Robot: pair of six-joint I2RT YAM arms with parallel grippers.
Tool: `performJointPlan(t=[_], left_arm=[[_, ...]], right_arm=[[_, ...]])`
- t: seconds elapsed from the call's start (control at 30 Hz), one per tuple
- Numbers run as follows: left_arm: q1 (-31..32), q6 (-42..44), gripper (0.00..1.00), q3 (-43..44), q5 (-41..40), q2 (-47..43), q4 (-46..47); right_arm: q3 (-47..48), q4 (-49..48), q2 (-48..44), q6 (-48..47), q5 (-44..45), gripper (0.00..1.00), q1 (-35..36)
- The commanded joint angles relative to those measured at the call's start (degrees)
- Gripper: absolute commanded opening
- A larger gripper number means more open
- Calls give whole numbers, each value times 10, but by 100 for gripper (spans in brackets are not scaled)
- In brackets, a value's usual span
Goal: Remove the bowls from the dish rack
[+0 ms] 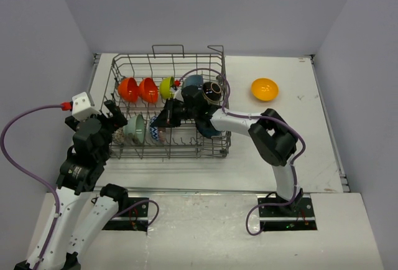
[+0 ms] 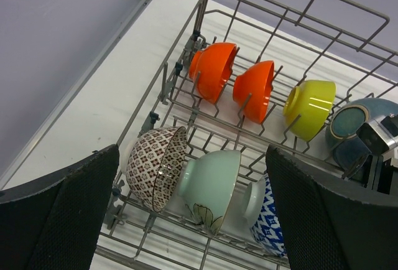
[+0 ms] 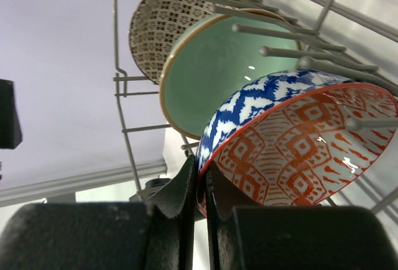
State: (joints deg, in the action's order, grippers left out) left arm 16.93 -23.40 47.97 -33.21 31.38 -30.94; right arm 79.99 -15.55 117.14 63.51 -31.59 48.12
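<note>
The grey wire dish rack [image 1: 143, 55] holds several bowls on edge. Its back row has two orange-red bowls [image 1: 128, 89] [image 1: 148, 89], a lime bowl [image 1: 166, 87] and a dark blue bowl [image 1: 193, 83]. In the front row stand a brown patterned bowl [image 2: 155, 167], a pale green bowl [image 2: 214, 183] and a blue-and-white bowl [image 3: 298, 139] with an orange pattern inside. My right gripper [image 3: 202, 180] reaches into the rack and is shut on that bowl's rim. The left gripper [image 2: 193, 152] hovers wide open above the front row at the rack's left end, holding nothing.
A yellow bowl [image 1: 264, 88] lies on the white table [image 1: 292, 152] to the right of the rack. The right arm [image 1: 273, 139] crosses the rack's right wall. Upright tines [image 3: 292, 33] and the rack's handle loop [image 1: 168, 47] stand around the bowls.
</note>
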Motion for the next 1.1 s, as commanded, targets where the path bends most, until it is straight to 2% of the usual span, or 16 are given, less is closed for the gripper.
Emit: performJointPlan(t=[0.0,0.3,0.6,0.77,0.9,0.97,1.0,1.07], left_arm=[[2,0,100,-3,-2,-2,15],[2,0,100,-3,-1,-1,16],[2,-1,100,-3,-5,-1,15],[2,-2,100,-2,-7,0,15],[2,-2,100,-2,-11,-1,13],[2,-2,100,-2,-11,2,13],[2,-3,100,-1,-11,2,12],[2,-3,100,-1,-10,4,13]], right_arm=[[-9,-81,-13,39,-60,0,-4],[-9,-130,-47,66,-80,0,-4],[-1,-91,-127,35,-66,0,-4],[51,-29,-158,-8,-62,0,-4],[83,-17,-160,-14,-81,0,-5],[118,24,-174,-41,-80,0,-11],[136,53,-181,-84,-74,0,-14],[189,153,-210,-141,-32,0,-29]])
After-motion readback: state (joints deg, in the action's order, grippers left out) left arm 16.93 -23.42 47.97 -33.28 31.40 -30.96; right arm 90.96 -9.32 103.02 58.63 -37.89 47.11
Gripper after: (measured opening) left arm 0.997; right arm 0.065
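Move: The blue-and-white patterned bowl is already pinched by its rim in the right fingers, its middle about 5 cm below them and 2 cm left, still in the rack. The mint bowl stands some 7 cm left and 6 cm below; the lime bowl about 13 cm ahead, 5 cm right. The yellow bowl already unloaded lies roughly 40 cm right, 13 cm ahead, 12 cm down. From the left hand, the patterned bowl is about 14 cm right, 3 cm ahead, 20 cm below. The patterned bowl is drawn up out of its slot by the right hand, which keeps its pinch on the rim: slowly for the first few centimetres, then quickly, about 19 cm in all and almost straight up, away from the mint bowl. Meanwhile the wrist turns about 20 degrees, the left-pointing fingertips tilting upward and the hand rolling. ##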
